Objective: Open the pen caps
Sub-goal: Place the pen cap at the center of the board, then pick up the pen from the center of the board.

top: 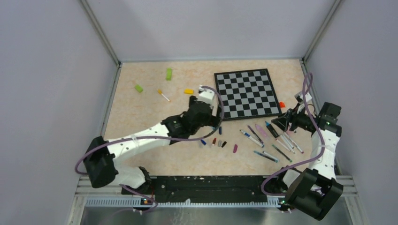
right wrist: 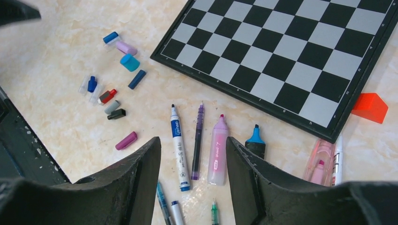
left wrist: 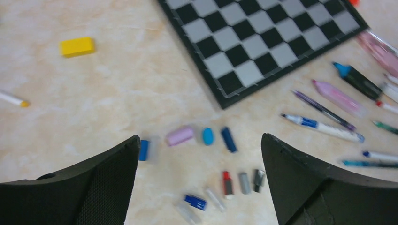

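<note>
Several loose pen caps lie in a cluster near the chessboard's corner: a pink cap (left wrist: 179,135), a blue cap (left wrist: 208,136), a dark blue cap (left wrist: 228,139), and a red (left wrist: 227,182), a grey (left wrist: 244,183) and a black cap (left wrist: 258,180). Above them hangs my left gripper (left wrist: 201,137) (top: 212,123), open wide with nothing between its fingers. My right gripper (right wrist: 193,139) (top: 284,123) stands open and empty over uncapped pens: a white marker (right wrist: 177,145), a purple pen (right wrist: 197,140) and a pink highlighter (right wrist: 217,150). A purple cap (right wrist: 126,140) lies apart.
The chessboard (top: 246,93) lies at the back right, an orange block (right wrist: 370,107) by its right corner. Two green blocks (top: 168,74) (top: 139,88), a yellow block (left wrist: 77,47) and a lone pen with a yellow end (top: 164,96) lie at the back left.
</note>
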`<state>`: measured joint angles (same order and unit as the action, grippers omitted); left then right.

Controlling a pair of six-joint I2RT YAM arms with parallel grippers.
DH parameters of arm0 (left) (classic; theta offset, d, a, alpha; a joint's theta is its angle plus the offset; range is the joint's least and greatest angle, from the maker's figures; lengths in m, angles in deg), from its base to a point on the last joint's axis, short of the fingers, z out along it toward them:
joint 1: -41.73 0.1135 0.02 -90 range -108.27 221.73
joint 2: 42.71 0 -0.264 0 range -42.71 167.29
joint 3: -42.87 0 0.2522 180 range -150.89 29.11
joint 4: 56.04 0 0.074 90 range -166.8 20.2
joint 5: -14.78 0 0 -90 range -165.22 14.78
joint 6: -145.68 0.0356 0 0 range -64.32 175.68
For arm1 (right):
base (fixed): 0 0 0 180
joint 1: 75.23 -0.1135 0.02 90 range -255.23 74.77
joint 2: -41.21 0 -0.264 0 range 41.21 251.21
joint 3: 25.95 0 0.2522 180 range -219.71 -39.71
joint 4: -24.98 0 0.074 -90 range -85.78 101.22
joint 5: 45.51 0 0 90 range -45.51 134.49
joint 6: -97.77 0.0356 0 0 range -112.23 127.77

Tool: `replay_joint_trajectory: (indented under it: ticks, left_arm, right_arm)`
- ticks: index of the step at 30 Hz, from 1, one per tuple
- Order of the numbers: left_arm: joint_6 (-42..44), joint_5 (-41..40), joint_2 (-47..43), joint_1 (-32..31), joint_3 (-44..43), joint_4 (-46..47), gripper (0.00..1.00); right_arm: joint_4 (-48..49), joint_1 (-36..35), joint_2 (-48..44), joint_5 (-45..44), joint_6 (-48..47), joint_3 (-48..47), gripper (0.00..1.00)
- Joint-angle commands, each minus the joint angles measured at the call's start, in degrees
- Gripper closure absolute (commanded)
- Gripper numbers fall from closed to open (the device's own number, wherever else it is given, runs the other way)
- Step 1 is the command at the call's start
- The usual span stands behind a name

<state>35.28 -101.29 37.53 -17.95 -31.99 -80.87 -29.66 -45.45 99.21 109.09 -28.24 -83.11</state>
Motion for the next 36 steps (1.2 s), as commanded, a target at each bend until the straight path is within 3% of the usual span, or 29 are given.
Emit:
replay_joint_trajectory:
  ticks: [1,6,13,18,22,28,36]
  left_arm:
    - [0.69,3.82,-7.02,12.75,7.28,8.35,0.01]
    - [-2.0,15.12,-7.06,29.18,10.4,12.45,0.01]
    - [-10.57,25.66,8.09,44.88,2.42,5.46,0.01]
    - [-14.76,17.72,22.11,48.07,-12.2,-9.72,0.03]
    - [-16.0,15.14,30.66,49.67,-20.63,-17.53,0.26]
    - [-17.0,13.92,36.62,52.2,-27.39,-22.15,0.49]
    - [-14.82,14.17,40.95,53.43,-33.84,-23.62,0.55]
  right_arm:
    - [2.86,-0.1,-1.01,1.7,-1.36,0.8,0.48]
    - [3.81,-0.11,-0.27,1.13,-1.08,1.21,0.48]
    - [4.48,-0.14,0.52,0.33,-0.73,1.47,0.48]
    - [4.87,-0.12,0.97,-0.31,-0.47,1.47,0.48]
    - [5.03,-0.1,1.24,-0.52,-0.29,1.52,0.48]
    - [5.16,-0.11,1.42,-0.82,-0.2,1.47,0.48]
    - [5.15,-0.12,1.5,-1.01,-0.21,1.39,0.48]
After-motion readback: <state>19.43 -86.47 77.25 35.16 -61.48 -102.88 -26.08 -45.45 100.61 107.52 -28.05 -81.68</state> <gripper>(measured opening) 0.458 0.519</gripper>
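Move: The white pen with the yellow cap lies about 23 cm ahead of the left hand and 28 cm to its left, some 17 cm below it. The yellow block is some 13 cm to the right of that pen and 2 cm farther out. One green block lies about 12 cm beyond the pen and 3 cm to its right, another about 14 cm left of it and 4 cm farther out. From the right hand, the pen is roughly 26 cm ahead and 60 cm left. The yellow-capped pen is what the left hand swings towards, away from the laid-out caps: first forward and left nearly level, then steeply down about 16 cm to just above its barrel. The wrist turns some 50 degrees counter-clockwise while the fingers tip down and narrow from wide open to about half; no grip yet. ##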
